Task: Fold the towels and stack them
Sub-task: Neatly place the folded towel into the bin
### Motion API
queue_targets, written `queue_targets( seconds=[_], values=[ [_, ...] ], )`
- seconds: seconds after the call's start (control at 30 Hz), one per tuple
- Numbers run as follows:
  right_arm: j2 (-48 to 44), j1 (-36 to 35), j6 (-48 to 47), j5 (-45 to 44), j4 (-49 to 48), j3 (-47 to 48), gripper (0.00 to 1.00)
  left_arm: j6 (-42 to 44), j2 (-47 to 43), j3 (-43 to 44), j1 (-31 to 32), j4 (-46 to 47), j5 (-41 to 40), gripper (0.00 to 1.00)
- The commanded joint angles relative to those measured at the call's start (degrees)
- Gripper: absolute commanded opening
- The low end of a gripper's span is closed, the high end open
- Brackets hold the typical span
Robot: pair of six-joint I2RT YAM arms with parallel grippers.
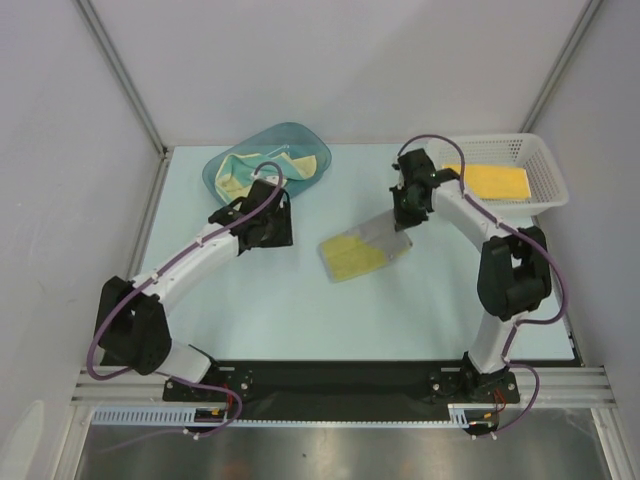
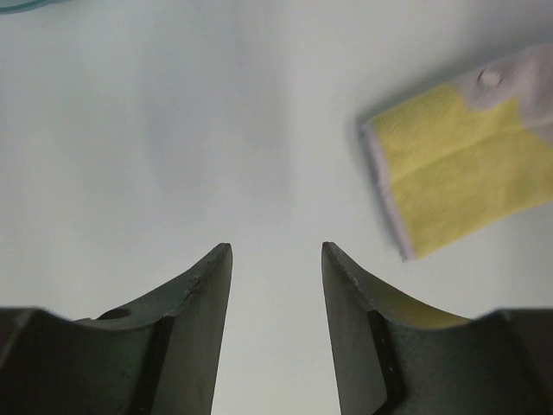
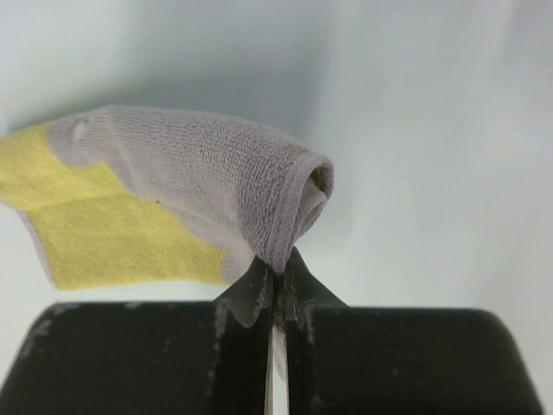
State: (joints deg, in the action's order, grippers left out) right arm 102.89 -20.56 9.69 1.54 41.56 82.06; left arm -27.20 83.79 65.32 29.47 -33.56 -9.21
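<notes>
A yellow towel [image 1: 352, 256] with a grey underside lies near the middle of the table. Its far right corner is folded up, grey side out, and pinched in my right gripper [image 1: 402, 222]. In the right wrist view the gripper [image 3: 278, 264] is shut on the rolled grey edge of that towel [image 3: 190, 177]. My left gripper [image 1: 283, 232] hovers left of the towel, open, with only bare table between its fingers [image 2: 275, 246]. From the left wrist the towel [image 2: 458, 173] lies off to the upper right. A folded yellow towel [image 1: 487, 181] lies in the white basket. Crumpled towels [image 1: 240, 172] fill the teal tub.
The teal tub [image 1: 300, 135] stands at the back left, just behind my left wrist, and its rim [image 2: 22, 4] shows in the left wrist view. The white mesh basket [image 1: 545, 165] sits at the back right beside my right arm. White walls close in the table.
</notes>
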Motion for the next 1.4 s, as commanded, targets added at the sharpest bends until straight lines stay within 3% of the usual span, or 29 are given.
queue_targets(
  seconds=[0.0,0.53,0.67,0.77,1.37],
  values=[
    [3.6,3.7,-6.2,-1.5,9.5,10.2,0.00,3.6,-1.9,0.3,-0.3,-3.8,-1.2,0.52],
    [19.7,16.6,-15.4,-4.6,19.3,44.8,0.00,6.6,-0.4,1.5,-1.0,-4.2,0.7,0.52],
    [25.5,19.7,-15.7,-4.6,22.7,54.4,0.00,7.0,0.6,1.7,-3.8,-3.5,6.6,0.52],
    [27.4,22.1,-16.2,-4.1,22.2,58.7,0.00,7.3,0.1,1.3,-4.4,-3.5,6.6,0.52],
    [29.9,32.0,-16.6,-3.9,12.3,59.9,0.00,8.0,1.1,2.0,-4.6,-3.8,8.8,0.52]
  ],
)
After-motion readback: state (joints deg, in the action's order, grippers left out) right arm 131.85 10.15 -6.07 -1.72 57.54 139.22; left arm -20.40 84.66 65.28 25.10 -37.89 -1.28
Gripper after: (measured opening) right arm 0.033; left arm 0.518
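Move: The right hand holds the folded grey-and-yellow towel by its right end; the towel's middle lies about 10 cm to the left, 5 cm back and 5 cm below. The white bin's middle is some 24 cm to the right, 12 cm ahead and 5 cm lower, with the yellow folded towel inside it, about 23 cm right, 11 cm ahead and 8 cm down. From the left hand the bin lies roughly 53 cm right, 15 cm ahead and 9 cm below. Rightward and forward together, rising some 8 cm, the right arm carries the pinched towel towards and over the white bin; then the forward reach nearly stops and it swings almost purely right, about 26 cm in all. The hand turns about 20 degrees clockwise, its fingertips tilting outward a little, and the fingers stay shut on the towel's end. ##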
